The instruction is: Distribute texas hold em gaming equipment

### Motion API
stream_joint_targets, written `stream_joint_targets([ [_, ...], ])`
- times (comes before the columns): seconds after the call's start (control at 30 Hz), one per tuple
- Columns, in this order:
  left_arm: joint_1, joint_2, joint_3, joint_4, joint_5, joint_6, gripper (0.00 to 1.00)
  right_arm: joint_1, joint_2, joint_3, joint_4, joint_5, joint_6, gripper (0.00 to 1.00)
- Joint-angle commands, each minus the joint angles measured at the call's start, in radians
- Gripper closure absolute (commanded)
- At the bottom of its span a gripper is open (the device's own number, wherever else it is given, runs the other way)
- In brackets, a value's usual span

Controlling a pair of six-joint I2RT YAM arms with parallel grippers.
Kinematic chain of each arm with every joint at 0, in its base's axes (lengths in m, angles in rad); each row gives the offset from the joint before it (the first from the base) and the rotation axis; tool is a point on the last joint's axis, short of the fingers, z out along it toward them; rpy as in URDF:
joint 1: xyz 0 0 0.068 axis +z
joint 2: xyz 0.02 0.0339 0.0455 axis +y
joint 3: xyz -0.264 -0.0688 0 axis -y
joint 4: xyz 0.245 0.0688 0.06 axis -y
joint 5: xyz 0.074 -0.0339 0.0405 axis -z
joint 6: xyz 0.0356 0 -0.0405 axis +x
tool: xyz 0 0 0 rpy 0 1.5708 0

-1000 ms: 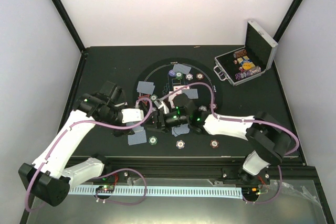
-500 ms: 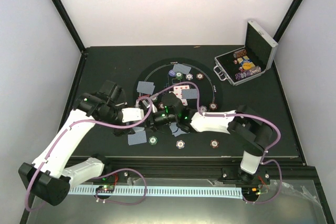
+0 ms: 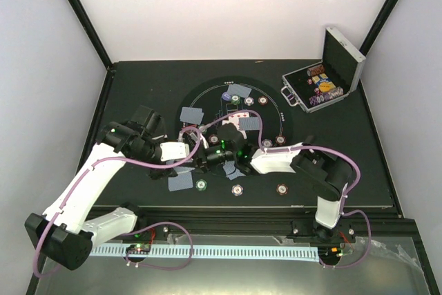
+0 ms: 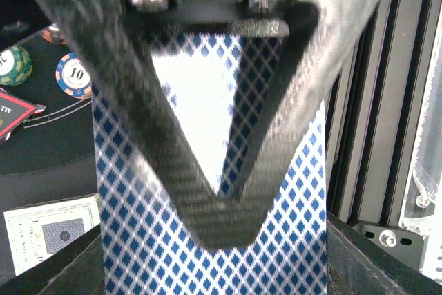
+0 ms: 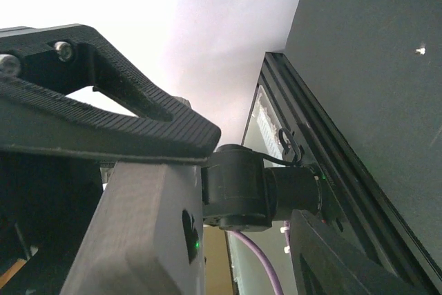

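Observation:
My left gripper (image 3: 202,158) hangs over the near left edge of the round black mat (image 3: 273,119), shut on a stack of blue diamond-backed playing cards (image 4: 207,253); over the top back is a V-shaped finger of my right gripper. My right gripper (image 3: 219,155) faces it from the right. In the right wrist view the left arm's pale housing with a dark hole and a green light (image 5: 145,240) lies under the upper finger (image 5: 124,115), while the lower finger (image 5: 331,260) stands apart from it. More cards (image 3: 192,114) and chips (image 3: 237,190) lie on the mat.
The silver case (image 3: 321,84) stands open at the back right with chips inside. A loose card (image 3: 181,182) and chips (image 3: 201,185) lie near the mat's front. The left wrist view shows a "10" chip (image 4: 72,74), a green chip (image 4: 14,65) and the black rail (image 4: 373,101).
The right arm has swung left until its gripper meets the left gripper's cards, and its jaws have narrowed. The left arm has stayed put.

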Motion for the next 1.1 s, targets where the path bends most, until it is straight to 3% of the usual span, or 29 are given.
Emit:
stream_joint_targets([
  [0.0, 0.002, -0.014, 0.052, -0.032, 0.028, 0.002, 0.99, -0.056, -0.002, -0.072, -0.036, 0.024, -0.011, 0.47],
  [0.23, 0.002, -0.020, 0.047, -0.023, 0.016, -0.003, 0.99, -0.063, -0.063, -0.094, -0.026, 0.017, -0.002, 0.51],
  [0.47, 0.002, -0.022, 0.016, 0.002, 0.014, -0.007, 0.99, -0.065, -0.156, -0.064, -0.125, 0.016, -0.038, 0.62],
  [0.8, 0.002, -0.026, -0.006, 0.021, 0.013, -0.008, 0.99, -0.102, -0.219, -0.105, -0.227, 0.012, -0.094, 0.65],
  [1.07, 0.002, -0.020, -0.005, 0.021, 0.013, -0.008, 0.98, -0.126, -0.256, -0.087, -0.339, 0.017, -0.160, 0.75],
])
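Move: The top card of the held deck spans the right hand's fingers, its middle roughly 1 cm to the left and 1 cm above that hand, neither ahead nor back. From the left hand, which grips the deck by its edges, the card's middle is some 3 cm to the right. About 18 cm below the left hand lie the card box, 13 cm ahead and 6 cm left, and a dealt card, 1 cm ahead and 1 cm right. The top card, with the right hand's upper finger still resting on its back, is dragged off the deck to the robot's right: that hand draws back about 5.5 cm rightward, drifting some 2 cm forward and ending slightly higher, while its fingers close to about half their opening around the card's emerging end. The left hand stays put and keeps its hold on the deck. ##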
